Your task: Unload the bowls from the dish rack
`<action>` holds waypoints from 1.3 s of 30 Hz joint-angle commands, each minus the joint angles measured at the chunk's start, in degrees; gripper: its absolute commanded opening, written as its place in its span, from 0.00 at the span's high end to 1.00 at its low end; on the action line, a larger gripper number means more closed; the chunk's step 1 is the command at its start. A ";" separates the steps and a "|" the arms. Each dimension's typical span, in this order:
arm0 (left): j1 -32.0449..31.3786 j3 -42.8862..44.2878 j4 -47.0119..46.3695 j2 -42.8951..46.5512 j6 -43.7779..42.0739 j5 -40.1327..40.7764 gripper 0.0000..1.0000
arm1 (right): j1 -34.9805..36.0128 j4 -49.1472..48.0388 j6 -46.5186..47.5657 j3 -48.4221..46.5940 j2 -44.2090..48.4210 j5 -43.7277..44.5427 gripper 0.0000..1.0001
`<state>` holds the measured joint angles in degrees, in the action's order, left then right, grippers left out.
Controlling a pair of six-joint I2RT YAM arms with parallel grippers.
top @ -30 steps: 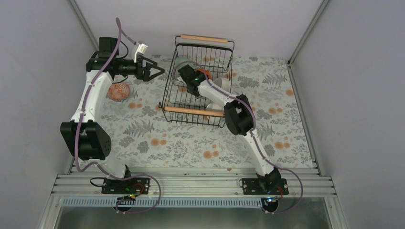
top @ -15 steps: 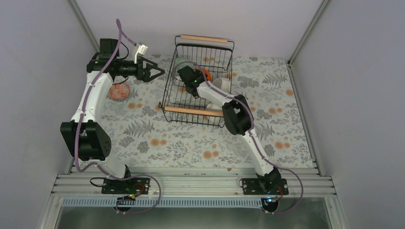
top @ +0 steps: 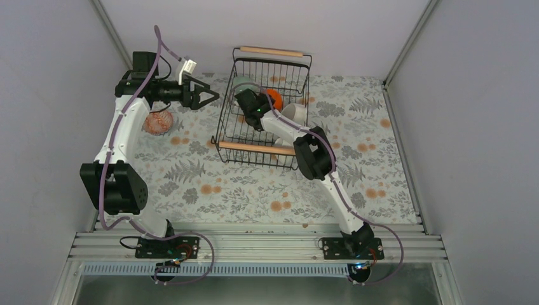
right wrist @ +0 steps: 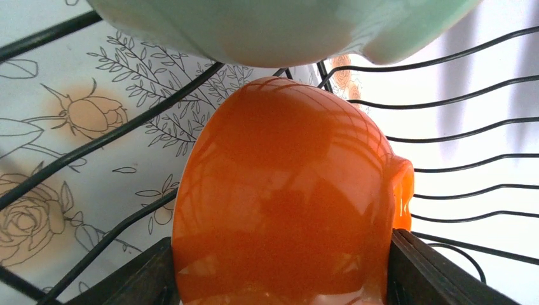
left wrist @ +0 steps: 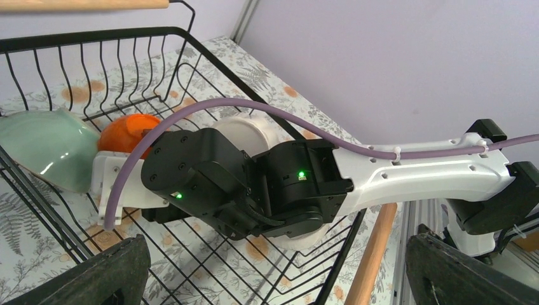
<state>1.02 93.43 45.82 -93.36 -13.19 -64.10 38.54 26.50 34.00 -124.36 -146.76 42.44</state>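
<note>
The black wire dish rack stands at the back of the table. A mint-green bowl, a glossy orange bowl and a white bowl lie inside it. My right gripper reaches down into the rack. In the right wrist view its fingers press both sides of the orange bowl, just under the mint bowl. My left gripper hangs open and empty left of the rack, looking at the right arm.
A pinkish-orange patterned bowl sits on the floral tablecloth under the left arm. The rack's two wooden handles cross its near and far ends. Grey walls close in both sides and the back.
My right gripper has pushed further towards the orange bowl and its jaws have narrowed onto it. The left arm has not moved.
</note>
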 commanded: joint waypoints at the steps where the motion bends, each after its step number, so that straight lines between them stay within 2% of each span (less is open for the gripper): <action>1: 0.39 -0.44 -0.99 1.77 -0.08 -1.82 0.00 | -0.36 1.03 -0.11 -0.36 -1.45 0.50 0.39; 11: 0.47 -0.44 -1.09 2.15 -0.02 -1.78 0.00 | -1.25 4.76 -3.21 -1.15 3.02 -3.29 0.51; 20: 0.58 -0.53 -1.17 2.30 0.02 -1.56 0.00 | -2.32 3.53 -3.08 -2.50 8.09 -4.24 0.52; 25: 0.57 -0.36 -1.15 2.34 0.01 -1.68 0.00 | -3.48 6.11 -5.70 -5.80 11.76 -9.94 0.54; 33: 0.60 -0.44 -1.14 2.61 0.01 -1.68 0.00 | -6.58 8.35 -10.34 -5.77 19.02 -17.59 0.54; 39: 0.64 -0.53 -1.16 2.63 0.06 -2.06 0.00 | -12.85 13.32 -20.39 -4.48 28.30 -32.10 0.54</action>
<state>1.34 93.41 45.50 -92.38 -12.99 -64.12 29.82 37.67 22.02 -128.22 -125.32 20.47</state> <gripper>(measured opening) 0.998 0.671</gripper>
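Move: The orange bowl is already between the right hand's fingers, low in the dish rack; the rack's far rim lies about 9 cm ahead and 6 cm above that hand. The green bowl stands some 10 cm to the hand's left and 2 cm farther out, the ribbed white bowl 7 cm back and 8 cm to the right. From the idle left hand the orange bowl lies roughly 16 cm ahead, 18 cm to the right and 25 cm below. With its pinch on the orange bowl kept unchanged, the right hand at first barely stirs, easing up only a couple of centimetres, then lifts quickly, about 20 cm in all, away from the rack floor and past the level of the far rim. As it climbs it drifts some 5 cm to the right, away from the green bowl, and the wrist rolls about 30 degrees so that the hand's left side comes up. ##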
